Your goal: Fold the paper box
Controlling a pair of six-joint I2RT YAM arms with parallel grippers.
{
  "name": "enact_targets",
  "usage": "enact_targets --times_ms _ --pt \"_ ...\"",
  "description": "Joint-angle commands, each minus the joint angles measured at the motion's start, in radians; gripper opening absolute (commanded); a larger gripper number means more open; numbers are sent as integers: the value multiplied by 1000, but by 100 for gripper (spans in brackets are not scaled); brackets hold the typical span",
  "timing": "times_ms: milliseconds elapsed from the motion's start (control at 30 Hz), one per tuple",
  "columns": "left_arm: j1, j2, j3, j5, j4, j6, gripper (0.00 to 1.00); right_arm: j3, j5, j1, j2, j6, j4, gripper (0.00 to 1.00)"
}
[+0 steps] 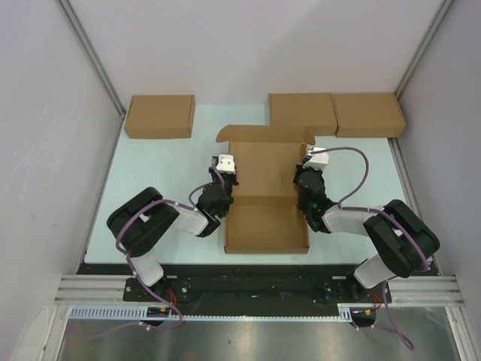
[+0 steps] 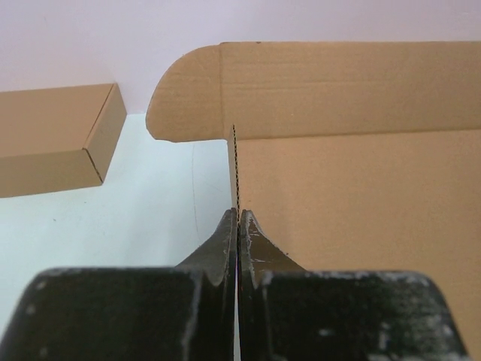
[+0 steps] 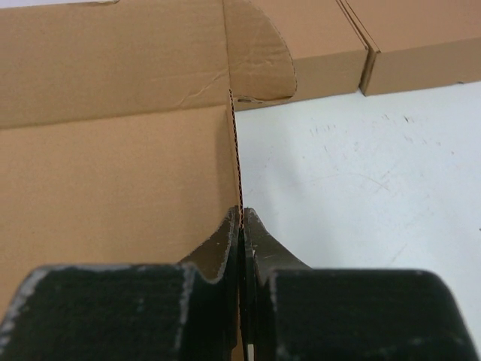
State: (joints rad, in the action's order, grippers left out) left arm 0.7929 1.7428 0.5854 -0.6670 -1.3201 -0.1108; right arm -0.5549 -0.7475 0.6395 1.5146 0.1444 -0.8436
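The paper box [image 1: 267, 222] lies open in the middle of the table, its far panel raised with rounded ear flaps at both ends. My left gripper [image 1: 225, 167] is shut on the box's left side wall, which the left wrist view shows edge-on between the black fingers [image 2: 218, 248], next to the brown panel [image 2: 361, 195]. My right gripper [image 1: 310, 162] is shut on the right side wall. In the right wrist view that wall's corrugated edge runs up from the gripper [image 3: 240, 216], with the box panel [image 3: 113, 180] to its left.
Three closed brown boxes stand along the back: one at the far left [image 1: 159, 116], [image 2: 52, 139], two side by side at the far right [image 1: 302, 113], [image 1: 368, 114], [image 3: 421, 37]. White walls enclose the pale table [image 1: 150, 173].
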Motion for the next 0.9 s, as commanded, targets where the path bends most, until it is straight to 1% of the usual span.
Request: enact_targets --times_ms 0,133,200,300,367,400,500,600,633,700,733,800,833,867 --pt "-15 -80 40 79 -406 -47 0 -45 33 -4 -57 -25 -98 0" --pt "-6 -140 4 90 -406 -35 1 -40 10 20 -114 -26 -42 0" --pt "-4 -170 -13 90 -406 -24 1 -19 4 28 -145 -34 -51 0" --pt "-20 -169 2 75 -406 -58 1 -23 20 3 -149 -63 -84 0" --pt "-40 -160 43 107 -404 -61 1 -57 52 -33 -142 -62 -48 0" --pt "-61 -155 54 122 -371 -40 1 -92 68 -46 -136 -57 -28 0" --pt "-86 -141 68 147 -332 3 2 -122 121 -70 -131 -28 41 3" --pt "-87 -129 25 142 -330 46 3 -122 178 -101 -143 50 142 9" --pt "-89 -123 -5 144 -334 60 3 -120 207 -107 -151 63 196 16" --pt "-87 -115 -39 144 -358 89 2 -120 247 -126 -168 87 241 24" --pt "-87 -103 -67 138 -367 92 2 -122 278 -130 -174 96 279 30" --pt "-87 -94 -84 132 -389 97 1 -123 333 -152 -197 115 328 36" --pt "-87 -83 -99 130 -398 95 1 -122 345 -158 -205 121 340 40" --pt "-89 -78 -104 127 -406 95 1 -122 356 -165 -220 135 351 42"
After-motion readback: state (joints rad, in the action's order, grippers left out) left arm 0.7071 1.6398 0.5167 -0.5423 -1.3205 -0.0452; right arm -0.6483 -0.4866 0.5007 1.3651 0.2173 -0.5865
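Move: My left hand already pinches the lid's left side flap, with the lid's middle about 8 cm to the right, 2 cm ahead and 1 cm higher. The tray's middle is 9 cm back, 8 cm right and 10 cm down; the tuck flap is some 6 cm ahead, 8 cm right and 7 cm up. My right hand grips the right side flap, the lid's middle about 9 cm left, 2 cm ahead and 3 cm higher. Still gripping the lid's side flaps, I raise both hands together about 7 cm, fingertips tipping slightly upward, then bring them down again. My left hand keeps its pinch, sinking some 5 cm and edging left; my right opens and lets go of its flap on the way down, staying beside the lid's right edge. ##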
